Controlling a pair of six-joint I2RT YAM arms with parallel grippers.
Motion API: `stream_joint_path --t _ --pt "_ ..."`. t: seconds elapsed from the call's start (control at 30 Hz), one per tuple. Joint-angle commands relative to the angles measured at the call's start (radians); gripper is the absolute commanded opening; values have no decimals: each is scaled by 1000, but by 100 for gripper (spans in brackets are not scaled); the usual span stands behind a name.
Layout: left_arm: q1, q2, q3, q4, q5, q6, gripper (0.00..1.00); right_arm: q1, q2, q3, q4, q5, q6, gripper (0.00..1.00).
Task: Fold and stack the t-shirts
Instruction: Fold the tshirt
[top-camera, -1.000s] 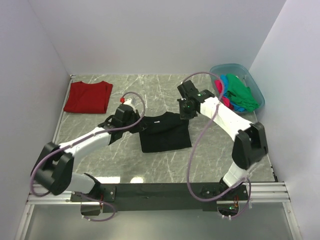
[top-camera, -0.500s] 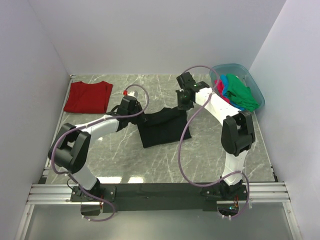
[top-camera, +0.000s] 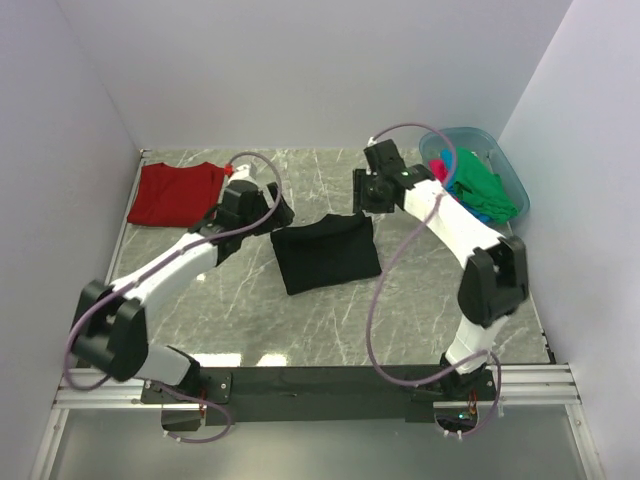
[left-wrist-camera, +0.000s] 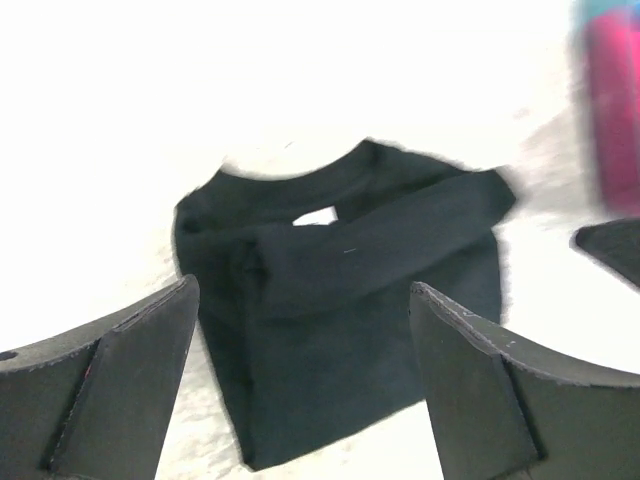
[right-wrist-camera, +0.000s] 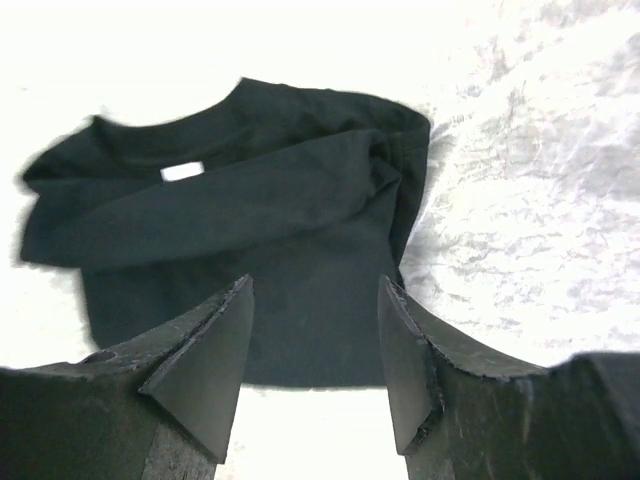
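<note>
A black t-shirt (top-camera: 326, 256) lies folded on the marble table, its white label (left-wrist-camera: 318, 215) showing at the collar. My left gripper (top-camera: 277, 213) hovers at its far left corner and stands open, holding nothing. My right gripper (top-camera: 363, 199) hovers at the far right corner, also open and empty. In the left wrist view the black t-shirt (left-wrist-camera: 350, 260) lies beyond the left gripper (left-wrist-camera: 302, 290). In the right wrist view the shirt (right-wrist-camera: 230, 210) lies beyond the right gripper (right-wrist-camera: 315, 285). A dark red t-shirt (top-camera: 178, 193) lies folded at the far left.
A translucent blue tub (top-camera: 508, 170) stands at the far right, with green (top-camera: 480, 182), pink and blue t-shirts bunched inside. White walls close in the table on three sides. The arms' rail (top-camera: 320, 382) runs along the near edge.
Both grippers were shut on the black t-shirt's far edge while it was folded. Both have since opened, let go and drawn back, leaving the shirt lying folded.
</note>
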Motion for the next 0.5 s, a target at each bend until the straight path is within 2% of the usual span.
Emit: stream_joint_path --t 0.0,0.1,0.27,0.47 --pt "1 -106 -61 22 -6 10 91 1 -148 -60 75 -27 13 60" --pt "1 -147 -152 57 66 -8 91 30 -195 -135 84 -39 12 59" --pt "1 -193 -288 134 146 -51 91 103 -188 -238 141 -96 23 58" --pt "2 -230 -402 207 187 -85 91 145 -35 -163 138 -121 23 57"
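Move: The folded black t-shirt's middle lies about 8 cm back and 9 cm right of the left hand, and from the right hand about 10 cm back and 9 cm left, some 8 cm below both. The folded red t-shirt is roughly 22 cm left of the left hand and 6 cm farther out; the basket of shirts sits some 24 cm right and 7 cm ahead of the right hand. Both open hands rise briefly, then swing back and down towards the black t-shirt, left 8 cm, right veering left. ##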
